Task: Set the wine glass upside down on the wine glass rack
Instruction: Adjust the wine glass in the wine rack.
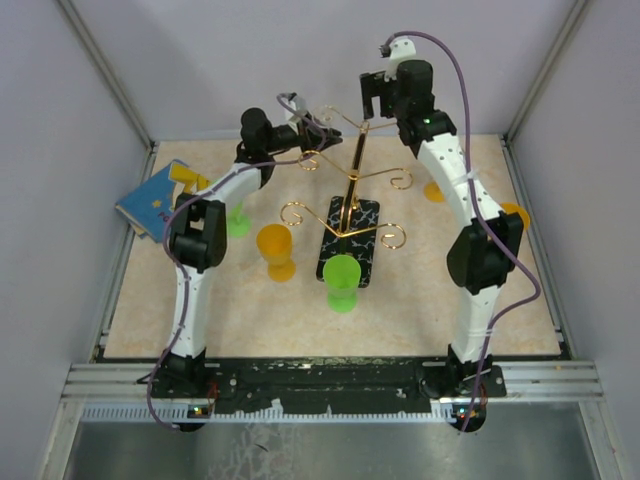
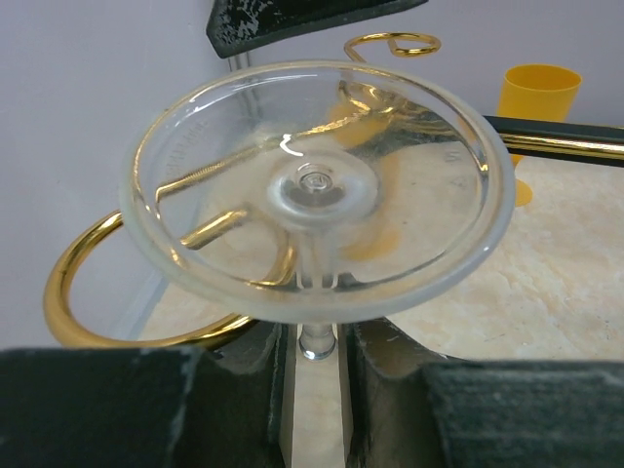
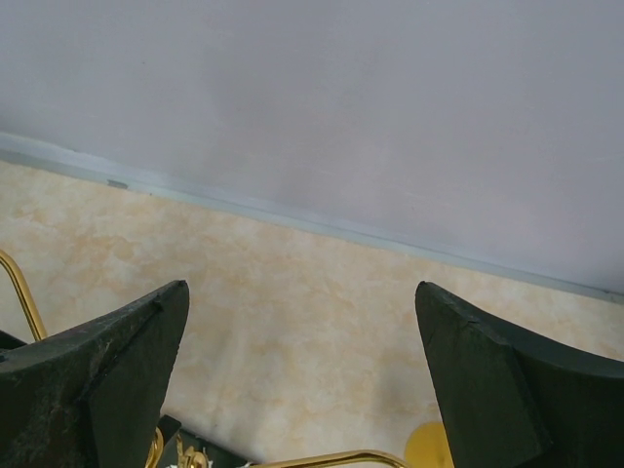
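Note:
The clear wine glass [image 2: 317,185] fills the left wrist view, its round foot facing the camera and its thin stem running down between the fingers. My left gripper [image 2: 317,336] is shut on that stem. The foot lies over a gold scroll arm [image 2: 73,283] of the wine glass rack [image 1: 350,170], which stands on its black marbled base [image 1: 352,245] mid-table. In the top view my left gripper [image 1: 300,115] is at the rack's far left arms; the bowl is hidden. My right gripper [image 1: 375,95] hovers open behind the rack top, with nothing between its fingers [image 3: 117,361].
A green goblet [image 1: 341,282] stands at the base's near end, an orange one [image 1: 276,250] to its left, another green one [image 1: 237,218] under the left arm. A blue box [image 1: 155,198] lies far left. Yellow goblets [image 1: 434,190] [image 1: 515,213] stand right.

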Available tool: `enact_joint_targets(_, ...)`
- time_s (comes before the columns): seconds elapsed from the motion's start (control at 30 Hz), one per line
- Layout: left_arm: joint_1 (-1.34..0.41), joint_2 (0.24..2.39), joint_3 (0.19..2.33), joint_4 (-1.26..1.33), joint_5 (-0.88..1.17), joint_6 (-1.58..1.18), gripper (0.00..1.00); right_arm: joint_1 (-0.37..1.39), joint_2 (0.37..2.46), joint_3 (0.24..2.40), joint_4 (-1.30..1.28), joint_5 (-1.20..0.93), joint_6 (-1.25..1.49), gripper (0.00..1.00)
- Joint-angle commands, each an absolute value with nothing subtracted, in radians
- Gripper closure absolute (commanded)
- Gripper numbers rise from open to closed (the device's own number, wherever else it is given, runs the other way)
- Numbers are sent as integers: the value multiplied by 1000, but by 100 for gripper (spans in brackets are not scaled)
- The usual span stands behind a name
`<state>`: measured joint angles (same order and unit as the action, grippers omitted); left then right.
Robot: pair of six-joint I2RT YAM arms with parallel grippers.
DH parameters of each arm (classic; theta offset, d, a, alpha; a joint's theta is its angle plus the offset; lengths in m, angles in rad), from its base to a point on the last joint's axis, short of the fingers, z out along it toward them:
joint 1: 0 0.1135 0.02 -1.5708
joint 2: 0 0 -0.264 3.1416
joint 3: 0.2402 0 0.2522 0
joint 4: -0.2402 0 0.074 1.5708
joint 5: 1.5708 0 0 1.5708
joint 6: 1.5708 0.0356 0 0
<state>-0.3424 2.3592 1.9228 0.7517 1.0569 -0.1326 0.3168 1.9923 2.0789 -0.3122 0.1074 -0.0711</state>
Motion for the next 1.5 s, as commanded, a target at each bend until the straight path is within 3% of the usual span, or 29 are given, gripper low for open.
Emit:
enact_joint_targets(0.0, -361, 2379, 1992, 765, 1023, -120, 100, 321, 1903, 2063, -261, 104, -83, 1)
enact_joint_targets(0.37, -364, 2395, 2014, 736, 939, -110, 100, 318, 1869, 2043, -240, 81, -58, 1)
enact_joint_targets(0.83, -364, 2405, 2013, 734, 898, -96, 100, 310, 1848, 2029, -199, -235, 19, 1)
enact_joint_targets(1.47, -324, 2360, 1899, 831, 771, -112, 100, 309, 1984, 2158, -325, -293, 38, 1)
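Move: The left hand holds the clear wine glass, foot up, by its stem; the rack's far-left curl lies about 5 cm ahead, level sideways and 3 cm above. The post's far hub stands level ahead, 9 cm to its right and 4 cm higher. From the open right hand the glass's foot lies roughly 11 cm left, 3 cm back and 2 cm lower. Left, still gripping the stem, eases it forward 5 cm into the curl; right, open, swings left towards the foot. ##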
